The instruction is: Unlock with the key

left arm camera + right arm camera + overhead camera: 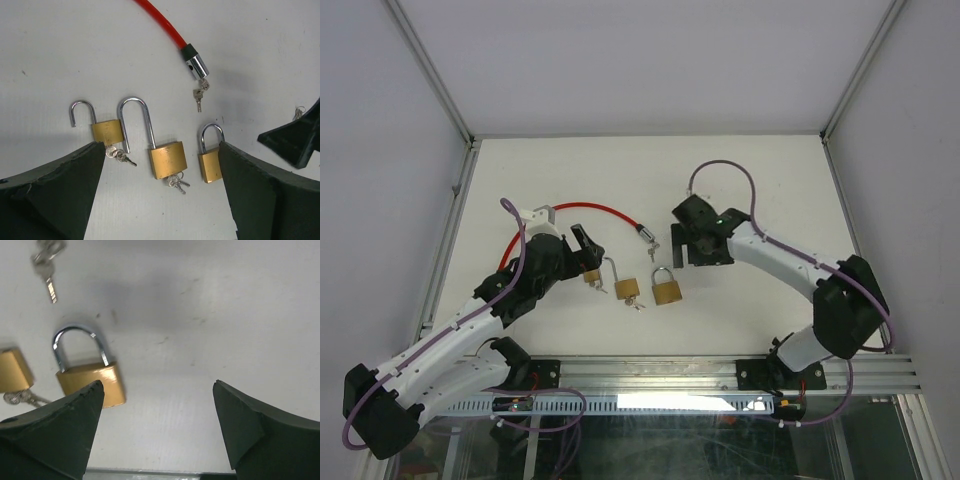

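Three brass padlocks lie in a row. The small left padlock (106, 131) and the long-shackled middle padlock (168, 159) have open shackles and a bunch of keys (178, 182) at their base. The right padlock (210, 165) (92, 382) (666, 287) has its shackle shut and shows no key in it. A small key ring (298, 111) lies loose beside a finger of the right gripper. My left gripper (161, 145) (588, 255) hovers open over the row. Just right of the shut padlock, my right gripper (157, 390) (688, 255) is open and empty.
A red cable lock (165, 25) curves across the back, and from its chrome end (196, 65) hangs a key (199, 95) (47, 270). The aluminium rail (720, 375) runs along the table's near edge. Frame posts stand at the back corners.
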Controlling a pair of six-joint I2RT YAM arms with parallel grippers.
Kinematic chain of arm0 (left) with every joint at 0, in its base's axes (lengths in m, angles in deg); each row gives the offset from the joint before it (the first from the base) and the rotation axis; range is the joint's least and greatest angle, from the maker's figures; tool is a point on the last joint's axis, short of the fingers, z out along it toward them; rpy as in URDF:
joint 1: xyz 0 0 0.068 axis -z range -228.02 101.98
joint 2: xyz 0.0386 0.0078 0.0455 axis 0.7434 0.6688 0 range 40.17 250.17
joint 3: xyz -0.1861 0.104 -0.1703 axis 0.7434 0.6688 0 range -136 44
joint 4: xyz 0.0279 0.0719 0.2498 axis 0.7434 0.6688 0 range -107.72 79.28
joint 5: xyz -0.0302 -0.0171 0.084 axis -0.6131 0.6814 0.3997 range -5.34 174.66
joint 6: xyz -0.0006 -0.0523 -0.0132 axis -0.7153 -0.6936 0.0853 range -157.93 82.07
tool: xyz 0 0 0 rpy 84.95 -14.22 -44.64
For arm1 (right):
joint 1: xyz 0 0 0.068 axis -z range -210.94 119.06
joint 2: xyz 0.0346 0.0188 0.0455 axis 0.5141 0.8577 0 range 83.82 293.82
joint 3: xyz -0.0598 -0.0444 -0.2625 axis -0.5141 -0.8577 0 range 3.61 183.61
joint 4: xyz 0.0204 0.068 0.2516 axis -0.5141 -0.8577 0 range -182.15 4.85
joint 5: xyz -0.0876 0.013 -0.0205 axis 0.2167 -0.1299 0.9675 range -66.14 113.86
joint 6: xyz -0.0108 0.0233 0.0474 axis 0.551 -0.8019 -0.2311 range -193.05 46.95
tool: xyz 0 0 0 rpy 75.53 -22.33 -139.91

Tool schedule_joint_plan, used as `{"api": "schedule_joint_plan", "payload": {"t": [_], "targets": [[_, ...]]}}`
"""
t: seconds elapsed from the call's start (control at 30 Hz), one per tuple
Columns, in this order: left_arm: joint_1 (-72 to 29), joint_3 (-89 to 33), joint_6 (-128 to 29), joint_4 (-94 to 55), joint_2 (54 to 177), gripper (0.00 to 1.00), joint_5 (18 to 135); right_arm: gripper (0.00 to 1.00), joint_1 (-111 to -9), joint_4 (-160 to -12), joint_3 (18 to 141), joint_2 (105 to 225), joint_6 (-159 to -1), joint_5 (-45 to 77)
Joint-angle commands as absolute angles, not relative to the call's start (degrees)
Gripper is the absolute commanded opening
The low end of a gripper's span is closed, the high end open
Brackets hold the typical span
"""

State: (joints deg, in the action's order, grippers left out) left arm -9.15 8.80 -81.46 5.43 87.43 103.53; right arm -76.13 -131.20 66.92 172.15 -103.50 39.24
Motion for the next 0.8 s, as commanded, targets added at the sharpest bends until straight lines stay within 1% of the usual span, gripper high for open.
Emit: {"api": "schedule_joint_plan", "payload": {"t": [0.0, 0.17, 0.4, 0.57, 0.77], "targets": [[-9.77, 7.96, -81.96, 5.09, 86.62, 0.99, 103.45, 0.93, -65.84, -132.24, 65.83, 165.14, -98.30, 40.10], [-9.72, 7.59, -81.65, 5.66, 87.40, 0.99, 103.14, 0.92, -50.78, -129.82, 62.88, 161.82, -95.89, 37.75], [-9.71, 7.51, -81.41, 6.86, 87.85, 0.99, 103.12, 0.88, -34.01, -123.38, 60.35, 162.74, -93.03, 32.60], [-9.73, 7.78, -81.61, 7.15, 87.28, 0.99, 102.78, 0.79, -28.67, -119.38, 61.91, 168.58, -89.63, 31.85], [-9.71, 7.79, -81.10, 7.43, 86.47, 0.99, 102.25, 0.69, -25.37, -117.60, 64.34, 175.66, -85.74, 28.72]]}}
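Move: The loose bunch of keys at the right side of the table lies some 22 cm to the right hand's right and about 5 cm ahead, roughly 8 cm below it. The padlock just set down is about 6 cm left and 3 cm back, 7 cm below, while the cable-lock keys sit roughly 9 cm left and 6 cm ahead, 8 cm below. From the left hand, the loose keys are some 46 cm right, about 3 cm ahead and 14 cm below. Rightward in one quick sweep of about 23 cm, the empty right hand leaves the padlock and heads for the loose keys, easing some 8 cm forward on the way. It rises a couple of centimetres at first, then sinks about 5 cm as it slows over them, the wrist turning clockwise some 35 degrees and the wide fingers narrowing partly, not yet touching the keys. ##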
